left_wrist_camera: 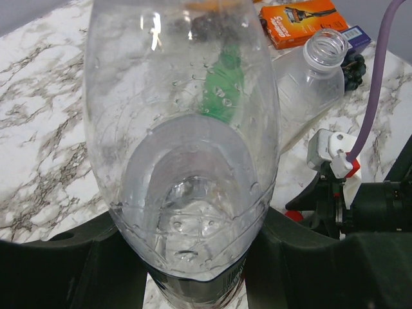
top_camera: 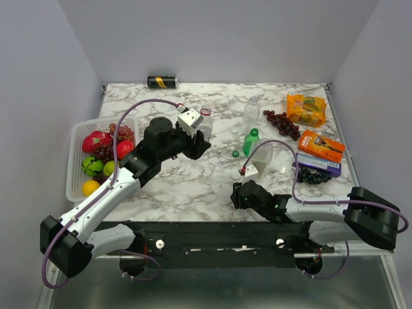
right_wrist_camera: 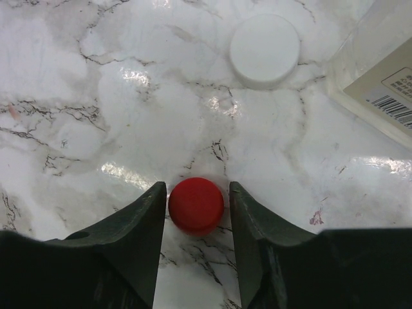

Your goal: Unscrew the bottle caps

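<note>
My left gripper (top_camera: 199,143) is shut on a clear bottle (top_camera: 205,123), which fills the left wrist view (left_wrist_camera: 180,129) between the dark jaws; its neck shows a red ring. A small green bottle (top_camera: 251,141) stands mid-table, a clear bottle (top_camera: 251,111) behind it. A larger clear bottle (top_camera: 264,158) with an open mouth (left_wrist_camera: 325,48) stands near my right arm. My right gripper (top_camera: 237,192) is low at the table, open (right_wrist_camera: 197,188), its jaws narrowly around a red cap (right_wrist_camera: 196,206) lying on the marble. A white cap (right_wrist_camera: 264,50) lies beyond.
A white basket (top_camera: 76,168) of fruit is at the left. A black-and-gold can (top_camera: 162,82) lies at the back. Grapes (top_camera: 282,122), an orange snack pack (top_camera: 306,109), an orange box (top_camera: 322,145) and a blue box (top_camera: 318,165) are at the right. A green cap (top_camera: 235,154) lies mid-table.
</note>
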Motion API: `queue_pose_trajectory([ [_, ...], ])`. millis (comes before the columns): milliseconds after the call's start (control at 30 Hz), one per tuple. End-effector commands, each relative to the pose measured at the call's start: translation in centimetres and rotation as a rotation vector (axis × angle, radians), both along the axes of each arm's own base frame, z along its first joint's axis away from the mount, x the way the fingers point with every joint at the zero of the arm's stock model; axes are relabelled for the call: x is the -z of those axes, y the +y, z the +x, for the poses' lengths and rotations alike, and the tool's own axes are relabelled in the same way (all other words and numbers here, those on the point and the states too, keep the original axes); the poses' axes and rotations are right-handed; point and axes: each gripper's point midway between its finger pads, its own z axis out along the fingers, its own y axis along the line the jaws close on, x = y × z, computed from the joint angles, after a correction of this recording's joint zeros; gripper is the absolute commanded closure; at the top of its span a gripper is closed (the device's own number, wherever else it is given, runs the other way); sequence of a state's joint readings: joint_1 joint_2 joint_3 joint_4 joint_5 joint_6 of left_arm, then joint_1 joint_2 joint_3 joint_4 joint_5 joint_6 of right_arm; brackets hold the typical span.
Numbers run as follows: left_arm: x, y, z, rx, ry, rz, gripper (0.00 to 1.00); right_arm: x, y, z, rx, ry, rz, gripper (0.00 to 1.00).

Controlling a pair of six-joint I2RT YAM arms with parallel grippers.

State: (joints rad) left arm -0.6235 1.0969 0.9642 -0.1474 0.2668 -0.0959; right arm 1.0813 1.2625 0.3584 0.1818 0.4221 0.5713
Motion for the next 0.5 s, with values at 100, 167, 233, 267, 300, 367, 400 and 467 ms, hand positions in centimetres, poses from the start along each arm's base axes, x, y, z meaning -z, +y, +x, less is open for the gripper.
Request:
queue_pose_trajectory([
  [100, -1.5, -0.4, -0.2, 0.029, -0.028, -0.037, 0.71, -0.3, -0.7, 0.3, 0.052, -0.012, -0.03, 0.45],
  [167, -1.4, -0.5, -0.3, 0.034, -0.025, -0.036, 0.72, -0.6, -0.5, 0.3, 0.046, -0.014, -0.023, 0.46],
  [233, -1.5, -0.7, -0.5, 0.049, -0.029, -0.04, 0.72, -1.8, -0.1, 0.2, 0.034, -0.032, 0.008, 0.46],
  [267, -1.5, -0.9, -0.7, 0.061, -0.031, -0.038, 0.71, -2.4, 0.2, -0.1, 0.004, -0.049, 0.017, 0.46],
  [300, -1.5, -1.1, -0.8, 0.074, -0.036, -0.037, 0.71, -3.0, 0.7, -0.4, -0.031, -0.051, 0.035, 0.47],
  [367, -1.6, -1.6, -1.4, 0.112, -0.049, -0.032, 0.72, -6.1, 1.6, -1.0, -0.103, -0.095, 0.114, 0.47],
  [400, -1.2, -2.2, -2.1, 0.148, -0.056, -0.008, 0.71, -7.5, 2.3, -1.7, -0.153, -0.089, 0.151, 0.47],
  [467, -1.1, -2.8, -2.8, 0.192, -0.067, 0.011, 0.72, -12.0, 2.6, -2.0, -0.164, -0.131, 0.266, 0.46],
])
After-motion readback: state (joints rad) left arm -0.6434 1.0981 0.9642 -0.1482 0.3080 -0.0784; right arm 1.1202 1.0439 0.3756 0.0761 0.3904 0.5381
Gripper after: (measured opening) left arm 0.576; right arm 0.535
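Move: The red cap lies on the table between the right hand's open fingers, about 1 cm below the hand point. A white cap lies roughly 8 cm farther out from the right hand, and the green cap some 15 cm ahead and 1 cm to its left; the clear bottle stands about 10 cm ahead and 7 cm to its right. From the left hand, which holds the red-ringed bottle, the red cap is about 9 cm back, 8 cm right and 25 cm below. Upward, after a short pause low over the table, the right hand draws off the red cap with its fingers staying open, rising about 5 cm and tilting slightly, the speed picking up towards the end. The left hand keeps its grip on the red-ringed bottle and eases about 1 cm back and 1 cm to the right. ##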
